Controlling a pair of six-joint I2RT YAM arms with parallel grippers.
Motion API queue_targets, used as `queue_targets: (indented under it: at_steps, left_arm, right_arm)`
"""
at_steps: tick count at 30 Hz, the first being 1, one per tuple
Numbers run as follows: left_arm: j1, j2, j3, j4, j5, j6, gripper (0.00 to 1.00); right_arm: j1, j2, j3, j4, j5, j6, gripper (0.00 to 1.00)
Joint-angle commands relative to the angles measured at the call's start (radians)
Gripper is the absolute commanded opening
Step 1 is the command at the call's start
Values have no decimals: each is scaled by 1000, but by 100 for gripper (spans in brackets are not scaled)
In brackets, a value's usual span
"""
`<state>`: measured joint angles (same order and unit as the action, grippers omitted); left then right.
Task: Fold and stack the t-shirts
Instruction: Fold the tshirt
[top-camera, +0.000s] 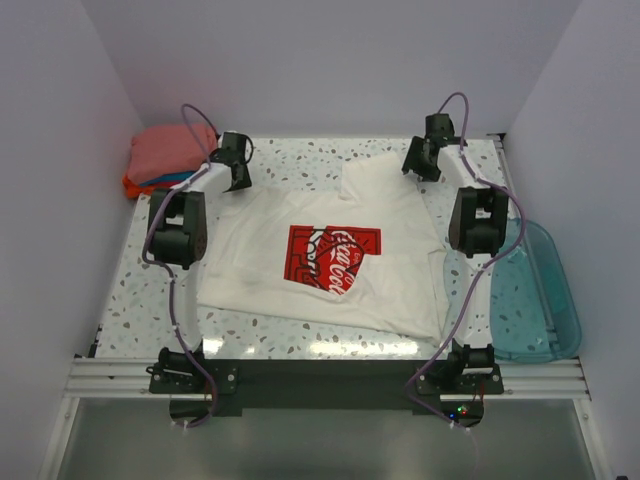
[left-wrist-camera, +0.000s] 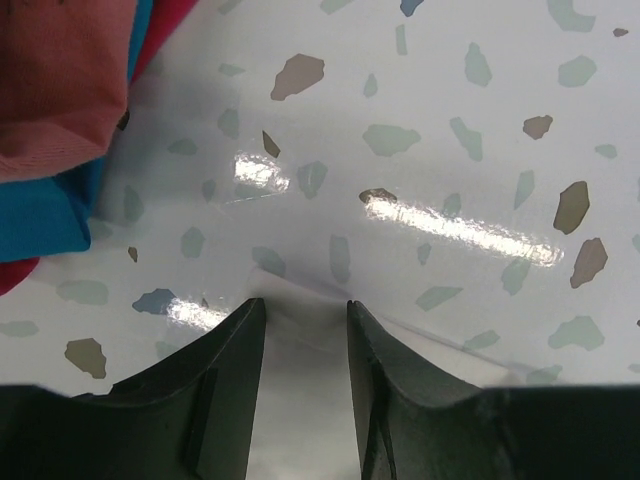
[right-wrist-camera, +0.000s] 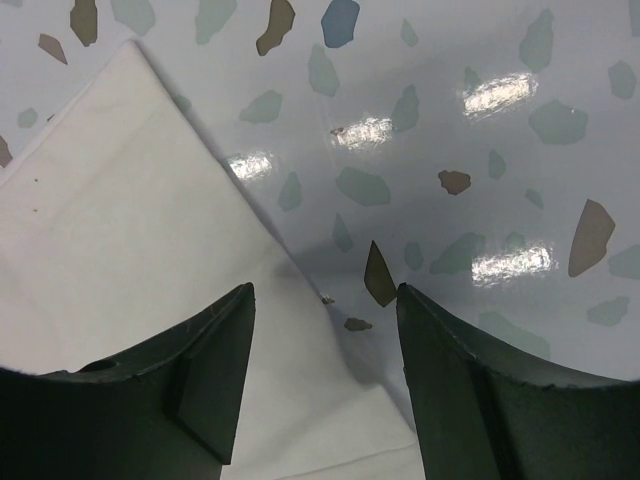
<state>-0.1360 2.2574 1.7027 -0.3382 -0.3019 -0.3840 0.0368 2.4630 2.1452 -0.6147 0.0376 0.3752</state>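
A white t-shirt (top-camera: 300, 215) with a red chest print (top-camera: 335, 258) lies spread on the speckled table, partly folded at its far right. My left gripper (top-camera: 235, 160) is at its far-left corner. In the left wrist view the left gripper (left-wrist-camera: 305, 305) is open, and the shirt's corner (left-wrist-camera: 300, 400) lies between the fingers. My right gripper (top-camera: 425, 155) is at the far-right edge. The right gripper (right-wrist-camera: 325, 290) is open and straddles the white cloth's edge (right-wrist-camera: 120, 220). A folded stack (top-camera: 170, 155) sits back left, with salmon-pink (left-wrist-camera: 60, 80) above teal (left-wrist-camera: 40, 220).
A translucent teal plastic bin (top-camera: 530, 290) rests at the table's right edge, beside the right arm. White walls close in the left, back and right sides. The arm bases stand on the rail at the near edge.
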Motion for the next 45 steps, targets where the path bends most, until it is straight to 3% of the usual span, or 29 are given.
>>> queue_targets:
  at_steps: [1,5,9,15,20,22,26,27,30,45]
  left_arm:
    - [3,14,34,1,-9,-24,43]
    - [12,24,34,2,-6,-26,38]
    - [21,25,31,10,0,-29,23]
    - [35,22,22,21,14,-32,10]
    - [47,18,11,36,37,-32,1]
    - [50,16,8,42,40,-32,0]
    - [58,14,6,54,47,-33,0]
    - [61,13,5,59,49,-35,0]
    - [67,-5,-9,91,53,-42,0]
    - [128,-101,-57,295,138,-69,0]
  right_arm:
    - [-5,4,51,-5,18,-22,63]
    - [-5,24,67,-8,4,-22,63]
    - [5,36,65,-3,-18,-13,62]
    - [40,86,143,-29,-7,-15,61]
    - [72,114,170,-36,15,-10,56]
    - [86,116,168,-37,27,-9,51]
    - [92,132,183,-40,44,-4,23]
    - [94,137,186,-40,50,-4,12]
    - [92,140,215,-40,71,-5,0]
    - [75,14,202,138,123,-33,0]
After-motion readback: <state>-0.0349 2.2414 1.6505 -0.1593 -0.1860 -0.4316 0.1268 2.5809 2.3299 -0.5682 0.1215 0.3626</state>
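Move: Right between the left fingers and about 1 cm below them lies the t-shirt's far-left corner, its middle some 1 cm to the left; the folded stack stands about 16 cm left and 6 cm ahead. From the right hand, the t-shirt's far-right edge is to be gripped about 2 cm ahead, 4 cm left and 1 cm down, with the cloth's far tip some 6 cm ahead and 5 cm left, and the red print roughly 24 cm back and 19 cm left. Closing on the cloth with both grippers: the left shuts first, pinching the t-shirt's far-left corner almost in place, while the right sweeps low, about 5 cm left and 2 cm forward, shutting on the far-right edge late in the sweep. Then both pull the pinched cloth forward about 2 cm, just starting upward, the left also drawing left towards the stack, the right easing back right about 1 cm. ##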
